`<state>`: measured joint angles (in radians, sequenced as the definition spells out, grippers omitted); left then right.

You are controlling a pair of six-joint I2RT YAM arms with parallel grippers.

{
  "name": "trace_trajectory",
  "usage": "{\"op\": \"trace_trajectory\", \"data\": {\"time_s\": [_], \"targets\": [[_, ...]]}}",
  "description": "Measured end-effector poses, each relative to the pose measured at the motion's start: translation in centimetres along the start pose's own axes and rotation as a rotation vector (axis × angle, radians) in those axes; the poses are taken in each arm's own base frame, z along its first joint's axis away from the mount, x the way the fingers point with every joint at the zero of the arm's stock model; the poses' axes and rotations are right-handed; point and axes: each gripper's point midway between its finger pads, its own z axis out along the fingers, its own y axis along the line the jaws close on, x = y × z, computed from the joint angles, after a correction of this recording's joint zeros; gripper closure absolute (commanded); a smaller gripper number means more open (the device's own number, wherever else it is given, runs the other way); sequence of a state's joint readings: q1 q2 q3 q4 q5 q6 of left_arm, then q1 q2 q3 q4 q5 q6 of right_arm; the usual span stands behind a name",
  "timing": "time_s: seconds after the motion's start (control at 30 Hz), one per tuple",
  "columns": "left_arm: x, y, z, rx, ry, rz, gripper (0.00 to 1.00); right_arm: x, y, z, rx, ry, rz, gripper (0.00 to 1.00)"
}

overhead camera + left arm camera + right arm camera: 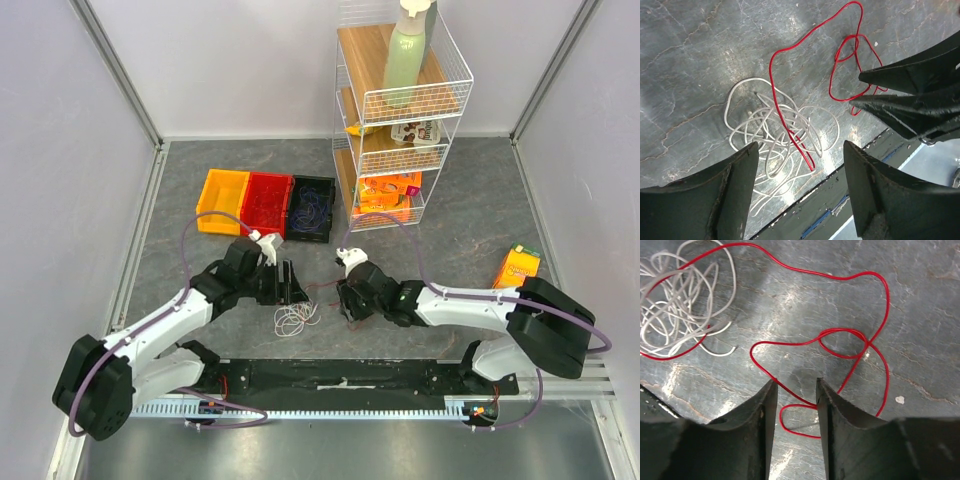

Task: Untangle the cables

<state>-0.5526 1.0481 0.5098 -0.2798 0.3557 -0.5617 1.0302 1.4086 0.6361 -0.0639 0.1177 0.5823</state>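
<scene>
A white cable clump point(295, 319) point(775, 135) point(680, 300) lies on the grey table between the two arms. A red cable point(325, 293) point(790, 50) point(840, 335) runs out of the clump in loose loops to the right, one end still threaded through the white coils. My left gripper point(295, 283) point(800, 145) hangs open just above the white clump, touching nothing. My right gripper point(345, 300) point(796, 382) is low over the red loops, its jaws a narrow gap apart with a strand of red cable lying between them. The right fingers point(910, 100) show in the left wrist view.
Orange point(222, 200), red point(266, 204) and dark point(312, 208) bins sit at the back, the dark one holding purplish wire. A wire shelf point(400, 110) stands behind right. An orange carton point(517, 267) lies at the right. A black strip point(340, 375) edges the near side.
</scene>
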Motion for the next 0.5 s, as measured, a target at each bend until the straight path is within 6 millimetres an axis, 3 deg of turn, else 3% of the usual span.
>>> {"op": "trace_trajectory", "data": {"time_s": [0.13, 0.27, 0.33, 0.43, 0.5], "targets": [[0.4, -0.1, 0.0, 0.013, 0.002, -0.017, 0.33, 0.3, -0.7, 0.1, 0.03, -0.008, 0.018, 0.72], [1.1, 0.3, 0.1, 0.009, 0.012, -0.036, 0.48, 0.0, -1.4, -0.4, 0.06, -0.043, 0.037, 0.94], [1.5, 0.5, 0.0, 0.008, 0.013, -0.043, 0.52, -0.3, -1.8, -1.0, 0.077, -0.075, 0.053, 1.0], [1.8, 0.6, -0.1, 0.009, 0.011, -0.052, 0.79, -1.4, -2.3, -2.2, 0.095, -0.139, 0.076, 1.0], [1.9, 0.7, 0.0, 0.007, 0.012, -0.059, 0.88, -2.4, -2.5, -3.2, 0.099, -0.186, 0.09, 1.0]]}}
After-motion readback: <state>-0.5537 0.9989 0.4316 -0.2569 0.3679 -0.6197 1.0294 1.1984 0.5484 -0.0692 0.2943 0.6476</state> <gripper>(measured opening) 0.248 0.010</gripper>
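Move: Between the right fingertips, at about finger height, lies the red strand they are shutting on. The red cable's small crossing is about 5 cm ahead of this hand and 1 cm lower, and the white cable tangle some 12 cm to its left, 2 cm back. From the left hand, the white tangle sits about 2 cm back and 4 cm below, the red strand roughly 12 cm to the right, 1 cm back, and the black box some 22 cm ahead, 3 cm right. Closing fully on the red strand while sliding right, the right hand then lifts it, ending about 3 cm right, 3 cm higher and 1.5 cm forward, turned some 10 degrees clockwise. The left hand eases about 1.5 cm back and 1 cm down into the white tangle, its wide-open fingers narrowing to a quarter around white strands at their tips. ##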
